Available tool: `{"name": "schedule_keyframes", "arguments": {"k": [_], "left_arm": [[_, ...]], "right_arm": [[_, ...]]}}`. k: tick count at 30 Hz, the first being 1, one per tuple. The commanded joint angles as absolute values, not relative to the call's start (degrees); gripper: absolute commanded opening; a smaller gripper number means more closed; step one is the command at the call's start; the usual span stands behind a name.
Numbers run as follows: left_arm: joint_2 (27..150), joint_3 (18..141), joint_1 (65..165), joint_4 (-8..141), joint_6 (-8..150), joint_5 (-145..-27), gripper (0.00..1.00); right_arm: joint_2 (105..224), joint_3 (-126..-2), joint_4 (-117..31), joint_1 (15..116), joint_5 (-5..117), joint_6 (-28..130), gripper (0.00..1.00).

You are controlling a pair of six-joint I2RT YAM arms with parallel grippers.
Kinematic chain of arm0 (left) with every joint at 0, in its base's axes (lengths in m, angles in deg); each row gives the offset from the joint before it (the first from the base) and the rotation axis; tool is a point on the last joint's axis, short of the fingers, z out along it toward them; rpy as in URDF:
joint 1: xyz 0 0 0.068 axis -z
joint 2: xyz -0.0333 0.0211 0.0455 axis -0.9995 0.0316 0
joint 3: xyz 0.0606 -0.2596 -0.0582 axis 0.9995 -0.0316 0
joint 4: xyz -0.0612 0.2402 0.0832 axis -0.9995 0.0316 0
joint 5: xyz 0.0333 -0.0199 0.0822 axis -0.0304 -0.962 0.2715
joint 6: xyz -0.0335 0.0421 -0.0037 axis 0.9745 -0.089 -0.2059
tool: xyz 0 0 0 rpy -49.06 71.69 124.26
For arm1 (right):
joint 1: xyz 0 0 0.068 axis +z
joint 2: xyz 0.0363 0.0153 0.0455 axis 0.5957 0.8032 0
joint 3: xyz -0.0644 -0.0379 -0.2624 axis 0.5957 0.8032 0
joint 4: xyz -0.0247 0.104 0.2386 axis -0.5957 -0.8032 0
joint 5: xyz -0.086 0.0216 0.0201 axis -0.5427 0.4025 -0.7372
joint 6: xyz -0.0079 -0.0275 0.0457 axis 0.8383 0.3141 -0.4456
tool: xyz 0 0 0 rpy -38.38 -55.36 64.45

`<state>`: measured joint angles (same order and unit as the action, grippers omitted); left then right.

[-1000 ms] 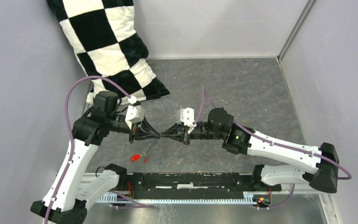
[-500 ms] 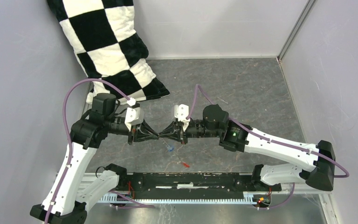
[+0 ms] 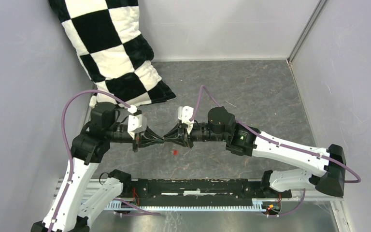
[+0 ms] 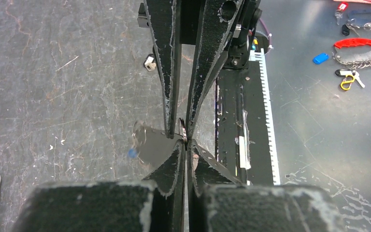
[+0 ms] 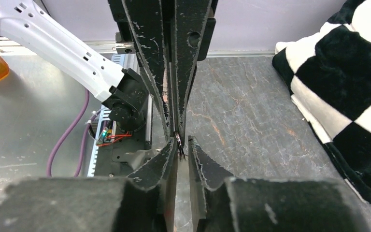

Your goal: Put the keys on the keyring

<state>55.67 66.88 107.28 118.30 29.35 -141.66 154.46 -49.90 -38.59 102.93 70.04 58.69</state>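
Note:
My two grippers meet tip to tip above the middle of the floor. The left gripper is shut on the edge of the thin grey keyring. The right gripper stands slightly open around the same wire, which lies against its left finger, with a gap on the other side. A small red key shows just below the tips. I cannot tell whether it hangs or lies on the floor. A blurred blue-headed key shows left of my left fingertips.
A black-and-white checked pillow leans in the far left corner. Grey walls close in both sides and the back. The black mounting rail runs along the near edge. Loose coloured tags and keys lie beyond it.
Both arms have shifted a little to the left, still tip to tip. The left jaws have stayed shut and the right jaws have parted slightly. The coloured keys below have swung about.

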Motion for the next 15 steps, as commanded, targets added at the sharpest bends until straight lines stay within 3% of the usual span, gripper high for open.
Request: {"name": "schedule_keyframes", "arguments": {"k": [1,7,15], "left_arm": [[54.59,65.49,107.87,106.73,34.99,-142.7,0.02],[54.31,64.93,107.87,104.1,37.31,-142.79,0.02],[53.6,64.0,107.81,100.75,40.2,-142.81,0.02]], "right_arm": [[154.67,-53.11,-32.27,104.81,72.72,55.01,0.23],[152.8,-52.51,-30.7,104.74,74.35,53.06,0.37],[150.63,-51.21,-29.75,104.66,76.78,51.72,0.4]]}}
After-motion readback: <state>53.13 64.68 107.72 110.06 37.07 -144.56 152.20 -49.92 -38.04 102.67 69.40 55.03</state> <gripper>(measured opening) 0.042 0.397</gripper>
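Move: The keyring is already pinched in my left fingertips, about 1 cm to their right and level with them. My right hand faces it, with the keyring about 1 cm to its left between the slightly parted fingertips. Below hangs the grey plate, its middle some 6 cm under my left hand and about 1 cm to its right. The red tag hangs roughly 5 cm back, 3 cm right and 8 cm down from my left hand. I spread my right fingers from barely parted to nearly half open, freeing the forward finger from around the keyring while the rear one stays close beside it. My left fingers keep their shut pinch, and I lift both hands together by about 1.5 to 2 cm, with a slight drift to the right of the right hand as it opens. ##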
